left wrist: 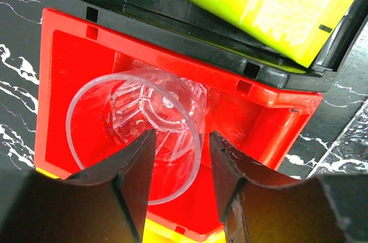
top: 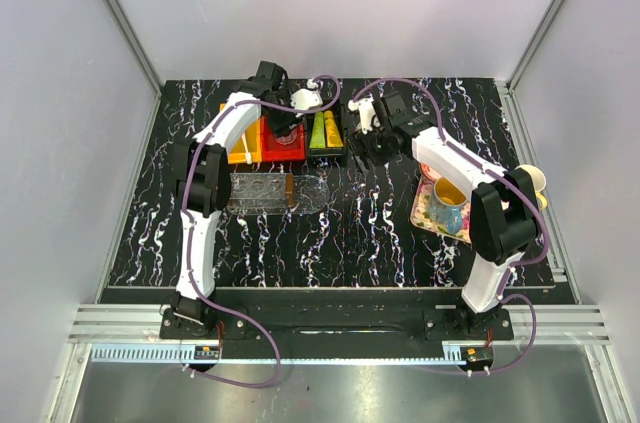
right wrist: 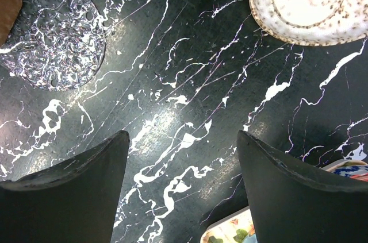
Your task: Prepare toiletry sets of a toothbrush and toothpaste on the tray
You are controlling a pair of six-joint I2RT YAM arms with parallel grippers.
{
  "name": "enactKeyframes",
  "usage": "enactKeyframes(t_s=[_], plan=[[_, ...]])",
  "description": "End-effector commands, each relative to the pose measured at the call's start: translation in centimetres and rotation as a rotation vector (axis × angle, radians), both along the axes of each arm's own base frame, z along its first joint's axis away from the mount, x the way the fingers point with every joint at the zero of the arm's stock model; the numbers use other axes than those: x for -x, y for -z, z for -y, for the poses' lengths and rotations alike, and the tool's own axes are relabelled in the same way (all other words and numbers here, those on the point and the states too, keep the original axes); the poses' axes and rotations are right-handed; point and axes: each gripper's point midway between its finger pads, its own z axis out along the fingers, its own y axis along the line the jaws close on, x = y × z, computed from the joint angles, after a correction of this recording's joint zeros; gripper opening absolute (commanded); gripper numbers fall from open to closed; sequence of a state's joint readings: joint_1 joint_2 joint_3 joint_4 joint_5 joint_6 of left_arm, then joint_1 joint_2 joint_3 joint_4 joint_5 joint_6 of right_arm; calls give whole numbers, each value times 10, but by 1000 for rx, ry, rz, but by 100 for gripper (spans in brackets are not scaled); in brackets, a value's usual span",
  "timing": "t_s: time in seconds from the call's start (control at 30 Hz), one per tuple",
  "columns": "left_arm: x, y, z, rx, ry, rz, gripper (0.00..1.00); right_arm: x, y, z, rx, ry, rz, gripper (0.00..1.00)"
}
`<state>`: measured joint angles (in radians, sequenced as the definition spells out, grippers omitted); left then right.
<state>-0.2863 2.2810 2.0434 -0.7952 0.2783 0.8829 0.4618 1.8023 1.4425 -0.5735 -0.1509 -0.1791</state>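
Two toothpaste tubes, a light green one (top: 318,130) and a yellow one (top: 331,128), lie in a black bin (top: 327,154) at the back. The left wrist view shows the green tube (left wrist: 259,2) close up. My left gripper (left wrist: 181,134) is lowered into the red bin (left wrist: 75,53) beside it. Its jaws stand partly apart, astride the rim of a clear plastic cup (left wrist: 132,111), with a gap on either side of the cup's wall. My right gripper (right wrist: 181,134) hangs open over bare table, right of the black bin. A clear textured tray (top: 275,191) lies in front of the bins. The toothbrush is in the orange bin.
An orange bin (top: 243,151) stands left of the red one. A floral tray (top: 428,213) holding a yellow-filled cup (top: 448,198) sits at the right, with a white dish (top: 534,181) beyond it. A speckled plate (right wrist: 310,2) shows in the right wrist view.
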Motion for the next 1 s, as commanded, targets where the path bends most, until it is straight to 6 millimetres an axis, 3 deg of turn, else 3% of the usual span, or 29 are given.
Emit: enactKeyframes(t_s=[0.0,0.23,0.57,0.8,0.97], plan=[[-10,-9,2,0,17,45,45,-4,-9,0,-17,-6,30,80],[-6,0,0,-4,8,20,36,-6,-8,2,-11,-3,35,80],[-4,-2,-2,-5,-16,16,15,-5,-6,4,-12,1,31,80],[-8,-18,0,7,-22,45,2,-5,-8,3,-14,-2,37,80],[-11,-38,4,20,-18,89,0,-5,-9,5,-11,2,40,80]])
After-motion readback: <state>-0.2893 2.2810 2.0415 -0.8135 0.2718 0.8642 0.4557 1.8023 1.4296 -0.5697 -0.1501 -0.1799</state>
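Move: The left hand's half-open fingers straddle the near rim of the clear cup in the red bin; the cup's middle is about 3 cm ahead, level sideways and 4 cm below. The green toothpaste lies some 9 cm right and 1 cm ahead, the toothbrush about 10 cm left and 2 cm back, both roughly 6 cm below. From the waiting right hand the cup is about 20 cm left, 9 cm ahead and 5 cm below. The left fingers close nearly shut, pinching the clear cup's near wall, the hand easing about 0.5 cm back. ##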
